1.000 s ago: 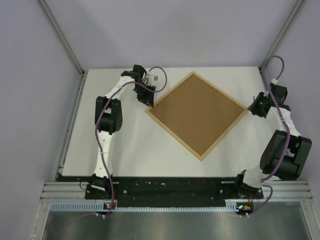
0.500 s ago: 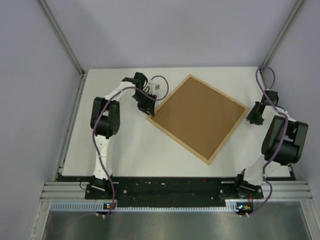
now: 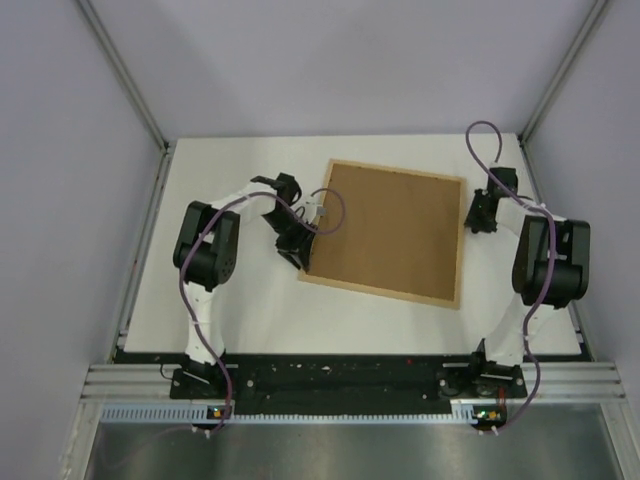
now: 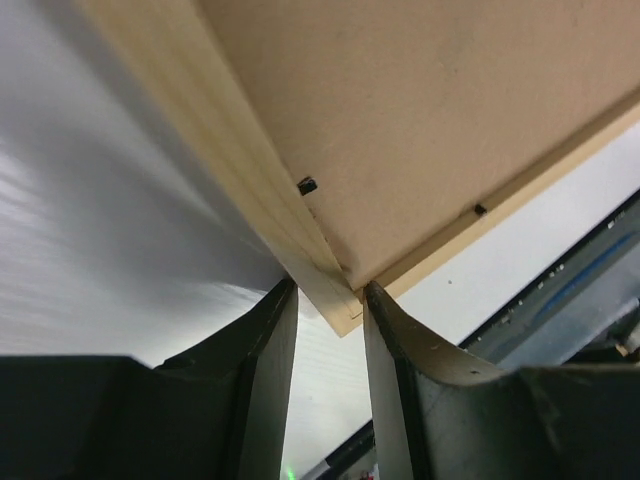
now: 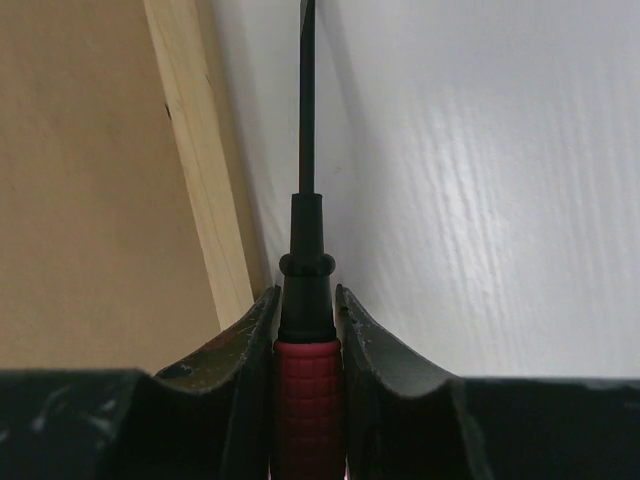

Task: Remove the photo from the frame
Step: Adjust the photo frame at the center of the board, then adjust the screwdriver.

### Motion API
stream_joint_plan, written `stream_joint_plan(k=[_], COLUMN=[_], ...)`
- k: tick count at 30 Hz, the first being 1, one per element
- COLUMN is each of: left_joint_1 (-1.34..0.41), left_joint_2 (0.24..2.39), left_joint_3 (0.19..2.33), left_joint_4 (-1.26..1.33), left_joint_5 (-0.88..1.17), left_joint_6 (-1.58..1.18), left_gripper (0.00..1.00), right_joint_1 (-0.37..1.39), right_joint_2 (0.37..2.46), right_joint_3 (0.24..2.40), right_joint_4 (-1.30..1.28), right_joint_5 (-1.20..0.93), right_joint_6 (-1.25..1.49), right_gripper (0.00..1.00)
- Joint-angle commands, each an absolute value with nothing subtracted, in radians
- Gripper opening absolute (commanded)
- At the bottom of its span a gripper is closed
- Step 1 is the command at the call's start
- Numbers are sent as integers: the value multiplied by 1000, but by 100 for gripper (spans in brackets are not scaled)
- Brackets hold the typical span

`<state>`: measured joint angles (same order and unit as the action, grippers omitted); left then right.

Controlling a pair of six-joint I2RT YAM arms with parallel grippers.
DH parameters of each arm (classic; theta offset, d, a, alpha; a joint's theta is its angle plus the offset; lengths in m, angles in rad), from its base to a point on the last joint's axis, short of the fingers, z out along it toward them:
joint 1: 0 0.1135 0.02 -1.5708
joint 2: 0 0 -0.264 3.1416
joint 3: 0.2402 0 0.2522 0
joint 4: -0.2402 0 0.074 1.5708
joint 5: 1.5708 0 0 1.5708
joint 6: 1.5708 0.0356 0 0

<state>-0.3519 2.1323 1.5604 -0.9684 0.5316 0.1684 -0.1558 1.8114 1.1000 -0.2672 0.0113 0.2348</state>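
Observation:
The frame (image 3: 461,240) lies face down on the white table, its brown backing board (image 3: 388,230) facing up. The photo is hidden beneath the board. My left gripper (image 3: 297,255) is at the frame's near-left corner. In the left wrist view that pale wood corner (image 4: 335,300) is pinched between the fingertips of the left gripper (image 4: 328,290). Two small black tabs (image 4: 307,185) sit along the board's edge. My right gripper (image 3: 478,215) is beside the frame's right rim (image 5: 205,180), shut on a red-handled tool (image 5: 307,385) whose black shaft (image 5: 307,120) points along the rim over the table.
Bare white tabletop (image 3: 240,310) surrounds the frame. A black rail (image 3: 340,375) runs along the near edge by the arm bases. Grey walls and metal corner posts (image 3: 125,75) close in the left, back and right sides.
The frame has turned counter-clockwise from a diamond to nearly square with the table. My left gripper swung nearer with its corner. My right gripper moved slightly inward and lower.

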Motion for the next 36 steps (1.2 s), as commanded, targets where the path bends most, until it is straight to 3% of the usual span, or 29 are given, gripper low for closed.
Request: stream_joint_plan(k=[1,7,11,18,23,26,31,36], left_joint_1=[-403,-336,-240,-189,-187,-187,-205,-268], left_joint_2=[2092,2025,1996,1977,1999,1999,2005,2031], left_joint_3=[1465,1488,1630,1868,1943,1956,1979,2017], left_joint_4=[-989,-965,-1000,-1009,-974,-931,-888,-1011], left_joint_5=[592,569,606,715,814,920,1046,1107], left_joint_6=[227,190,210,299,327,316,310,431], left_gripper=[38,38,42,69,83,98,98,98], right_joint_1=[-83,-81,-81,-60,60,132,239,311], right_joint_2=[1862,1741,1620,1687,1769,1770,1772,1775], right_joint_3=[1170,1183,1221,1433,1523,1537,1546,1523], right_joint_4=[-268,-276,-320,-596,-768,-824,-928,-957], right_joint_5=[-74,-3,-176,-797,-952,-1040,-1132,-1187], right_joint_6=[245,180,68,-115,-294,-354,-463,-499], right_gripper=[0,0,0,0,0,0,0,0])
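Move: The left hand's part-open fingers are at the wooden photo frame's near-left corner, whose tip lies about 2 cm back and 1 cm below; the frame's middle is some 9 cm ahead and 19 cm to this hand's right, its far-left corner 28 cm ahead and 7 cm right. The right hand, still holding the screwdriver, has the right rail about 2 cm to its left and 1 cm below, with the far-right corner some 13 cm ahead and 2 cm left. The left hand, fingers at the frame's near-left corner, drags it back about 4 cm while the right hand, its knuckles beside the right rail, nudges that rail some 3 cm left and slightly forward, turning the frame counter-clockwise. Then both come free: the left lifts about 20 cm, swinging forward and tilting over as its fingers open wide, and the right, keeping the screwdriver, rises some 16 cm, sweeps well to the left over the frame and then back, turning roughly 80 degrees counter-clockwise. ##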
